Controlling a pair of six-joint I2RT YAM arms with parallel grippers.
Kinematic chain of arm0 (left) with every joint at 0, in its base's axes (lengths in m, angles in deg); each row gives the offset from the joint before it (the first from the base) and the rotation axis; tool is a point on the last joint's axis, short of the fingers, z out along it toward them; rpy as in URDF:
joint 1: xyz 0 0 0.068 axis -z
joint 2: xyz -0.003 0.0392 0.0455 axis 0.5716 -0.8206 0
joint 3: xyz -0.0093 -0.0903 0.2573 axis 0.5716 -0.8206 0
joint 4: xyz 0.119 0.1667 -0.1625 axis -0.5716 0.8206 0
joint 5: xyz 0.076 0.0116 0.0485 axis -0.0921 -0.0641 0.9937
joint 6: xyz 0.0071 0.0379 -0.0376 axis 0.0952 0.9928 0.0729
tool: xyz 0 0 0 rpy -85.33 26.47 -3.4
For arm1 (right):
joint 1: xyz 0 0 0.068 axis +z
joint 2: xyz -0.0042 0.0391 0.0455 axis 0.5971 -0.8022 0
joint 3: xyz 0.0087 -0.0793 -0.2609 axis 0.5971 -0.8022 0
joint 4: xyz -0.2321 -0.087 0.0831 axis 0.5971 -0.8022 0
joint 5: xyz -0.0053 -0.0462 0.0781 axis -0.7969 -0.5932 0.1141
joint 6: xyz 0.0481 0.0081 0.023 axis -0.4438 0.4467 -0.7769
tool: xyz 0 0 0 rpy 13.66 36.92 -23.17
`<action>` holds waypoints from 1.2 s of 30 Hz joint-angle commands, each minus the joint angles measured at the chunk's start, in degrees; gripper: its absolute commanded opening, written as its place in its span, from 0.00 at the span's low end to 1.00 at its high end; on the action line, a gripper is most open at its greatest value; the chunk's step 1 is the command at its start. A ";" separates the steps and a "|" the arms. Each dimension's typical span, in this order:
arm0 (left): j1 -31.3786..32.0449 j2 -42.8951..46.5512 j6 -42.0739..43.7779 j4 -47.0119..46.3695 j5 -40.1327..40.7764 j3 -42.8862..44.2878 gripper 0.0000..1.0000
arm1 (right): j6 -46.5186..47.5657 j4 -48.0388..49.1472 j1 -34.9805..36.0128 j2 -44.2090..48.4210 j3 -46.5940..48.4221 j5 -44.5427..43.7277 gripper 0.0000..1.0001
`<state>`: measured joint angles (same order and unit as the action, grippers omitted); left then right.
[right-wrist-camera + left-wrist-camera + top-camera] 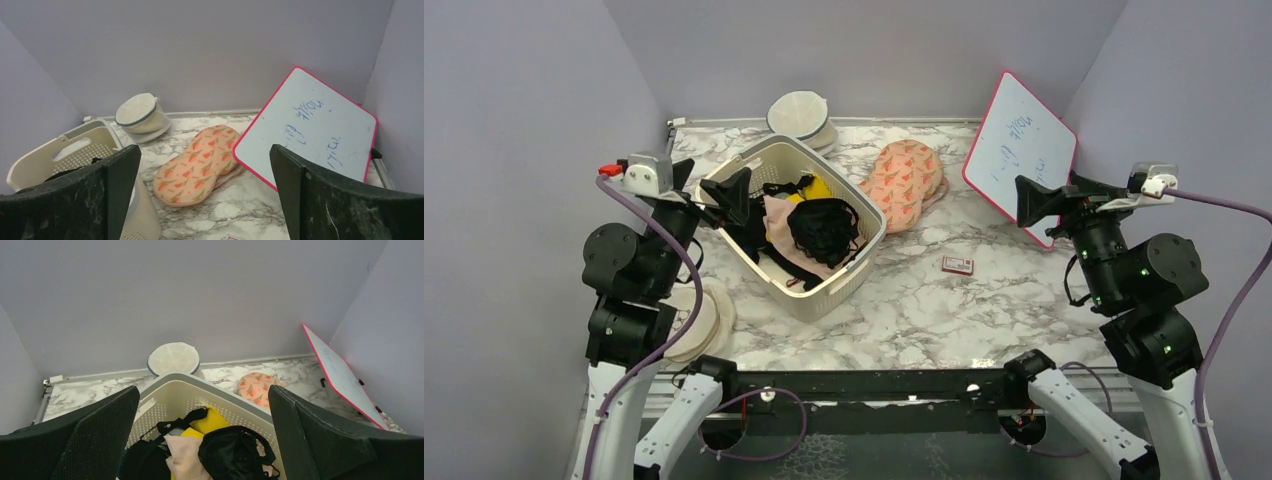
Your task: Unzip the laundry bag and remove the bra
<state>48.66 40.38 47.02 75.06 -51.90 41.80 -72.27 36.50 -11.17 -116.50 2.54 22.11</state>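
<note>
The laundry bag point(906, 180), a peach two-lobed case with small red-green wedges, lies flat and closed on the marble table between the basket and the whiteboard. It also shows in the left wrist view point(255, 388) and the right wrist view point(200, 165), where a pale pink edge peeks from under its right side. The bra is in the basket. My left gripper point(714, 185) is open and empty above the basket's left end point(204, 392). My right gripper point(1036, 200) is open and empty, raised in front of the whiteboard and right of the case point(205, 150).
A cream slotted basket point(864, 265) holds black garments point(822, 228), pale pink cloth and something yellow. Cream round domed cases point(702, 320) stand at the back point(802, 115) and near the left arm. A pink-framed whiteboard point(1021, 155) leans at the right. A small red box point(957, 265) lies mid-table.
</note>
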 commanded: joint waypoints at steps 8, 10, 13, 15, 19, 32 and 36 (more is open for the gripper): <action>-1.59 -10.37 -5.62 9.07 -7.65 9.25 0.99 | -4.72 -8.36 -9.67 -0.63 0.80 9.81 1.00; -1.75 -13.08 -6.42 9.66 -10.29 10.72 0.99 | -5.14 -8.39 -10.67 -0.73 -0.53 12.56 1.00; -1.61 -17.12 -7.93 9.04 -14.42 12.54 0.99 | -5.54 -7.49 -11.64 -1.05 -2.88 17.34 1.00; -0.87 -19.32 -8.58 7.76 -16.37 13.22 0.99 | -5.49 -6.63 -12.09 -1.69 -4.86 20.97 1.00; 1.62 -23.73 -9.26 4.77 -18.90 14.24 0.99 | -5.67 -4.45 -12.62 -3.96 -8.73 28.17 1.00; 11.97 -35.02 -6.57 -5.79 -20.85 17.46 0.99 | -7.84 5.22 -6.49 -26.40 -16.34 40.74 1.00; 12.48 -33.69 -3.72 -7.73 -17.69 13.64 0.99 | -10.14 8.18 -1.39 -33.24 -16.49 37.29 1.00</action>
<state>60.57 4.84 39.94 72.81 -70.74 57.30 -79.92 38.73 -16.35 -145.66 -13.90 60.73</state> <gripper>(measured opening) 0.991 0.997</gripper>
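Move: Some 26 cm ahead, 30 cm to the right and 43 cm below the empty left hand lies the peach patterned laundry bag; the basket stands between, about 7 cm ahead and 6 cm right of that hand, 34 cm down. From the right hand, the bag is about 27 cm ahead, 13 cm left and 41 cm below. The whiteboard leans 28 cm ahead and 12 cm right, 28 cm lower; the small red-white box is roughly 5 cm ahead, 1 cm left, 42 cm down. Dropping about 25 cm, the right hand first slips slightly right, then swings some 14 cm left and eases 5 cm forward towards the near side of the laundry bag, tipping down about 45 degrees and turning counter-clockwise. The left hand reaches forward, then mainly right across above the basket towards the bag, sinking 5 cm, turning clockwise and pitching down. Both grippers stay wide open. ##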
